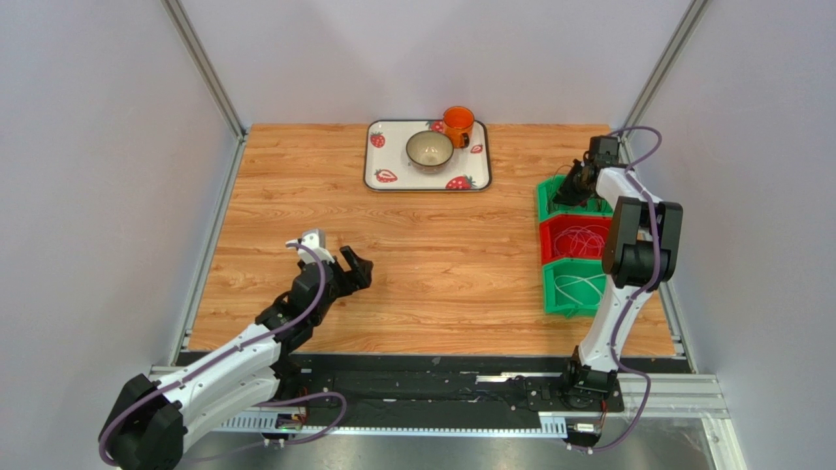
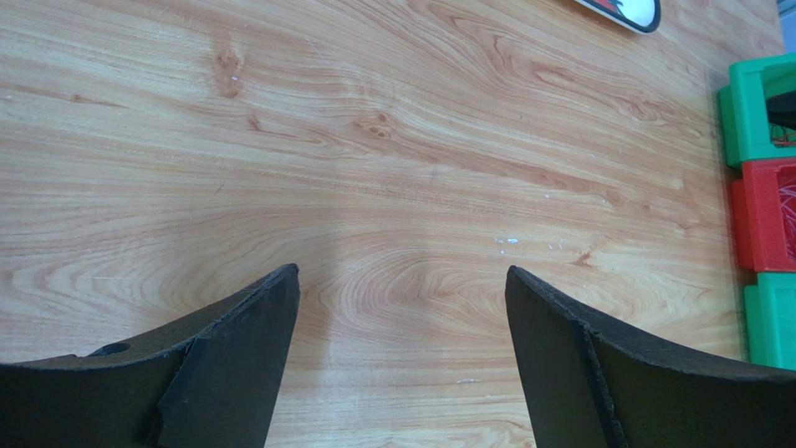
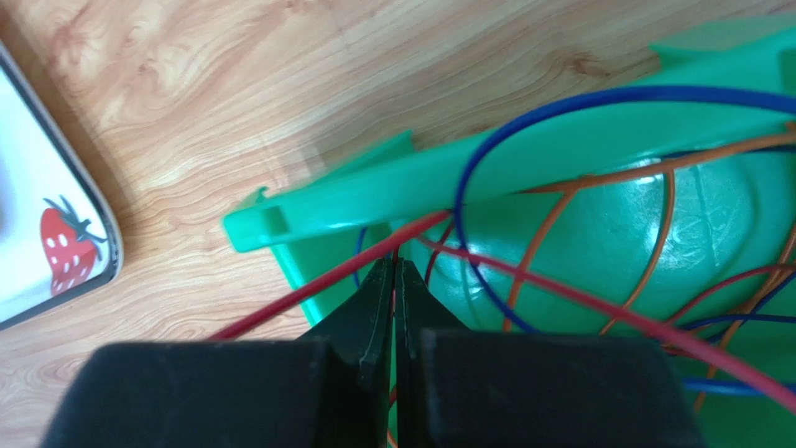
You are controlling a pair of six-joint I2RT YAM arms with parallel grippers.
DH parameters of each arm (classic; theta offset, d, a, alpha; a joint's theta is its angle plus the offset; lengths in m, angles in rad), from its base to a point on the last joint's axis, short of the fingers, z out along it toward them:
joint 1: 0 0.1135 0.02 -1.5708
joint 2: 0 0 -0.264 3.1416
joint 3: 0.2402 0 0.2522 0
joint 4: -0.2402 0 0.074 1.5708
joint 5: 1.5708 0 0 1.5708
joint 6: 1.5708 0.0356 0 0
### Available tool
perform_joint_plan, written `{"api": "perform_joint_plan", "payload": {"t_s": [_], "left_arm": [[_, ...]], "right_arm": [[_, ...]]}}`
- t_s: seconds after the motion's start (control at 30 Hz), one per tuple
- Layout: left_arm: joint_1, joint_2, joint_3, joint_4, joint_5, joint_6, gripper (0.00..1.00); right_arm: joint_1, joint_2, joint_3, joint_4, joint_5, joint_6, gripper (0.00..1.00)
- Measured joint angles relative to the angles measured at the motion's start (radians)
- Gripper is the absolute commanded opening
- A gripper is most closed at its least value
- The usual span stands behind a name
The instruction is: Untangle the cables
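Thin red [image 3: 561, 291], blue [image 3: 486, 154] and orange [image 3: 559, 217] cables loop across each other inside the far green bin [image 3: 374, 191]. My right gripper [image 3: 394, 266] is at that bin's corner, shut on a red cable that runs between its fingertips and out over the rim. From above, the right gripper [image 1: 574, 186] is low over the far green bin [image 1: 548, 192]. Pink cables [image 1: 584, 240] lie in the red bin and white ones [image 1: 579, 284] in the near green bin. My left gripper [image 2: 402, 275] hangs open over bare wood, holding nothing, left of centre [image 1: 355, 269].
Three bins stand in a row at the right edge: green, red [image 1: 546, 257], green [image 1: 551, 304]. A strawberry-print tray [image 1: 383, 176] at the back holds a bowl [image 1: 430, 149] and an orange mug [image 1: 457, 123]. Metal frame posts flank the table.
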Motion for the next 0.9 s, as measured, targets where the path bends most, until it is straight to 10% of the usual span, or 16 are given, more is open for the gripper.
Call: {"api": "perform_joint_plan", "payload": {"t_s": [0.9], "left_arm": [[0.0,-0.022,0.0,0.0,0.0,0.002,0.89]], "right_arm": [[0.061,-0.197,0.081,-0.155,0.224,-0.047,0.29]]}}
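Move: The red cable lies with the other cables in the far green box; its middle is about 4 cm to the right of the right hand, level fore and aft, and 2 cm below. The closed fingers are at the box's left end. The red box is some 9 cm back and 5 cm right, the strawberry tray about 10 cm ahead and 31 cm left. From the left hand, the red cable lies roughly 17 cm ahead and 49 cm right. The right hand lifts about 10 cm up out of the far green box, fingers opening to a third. ##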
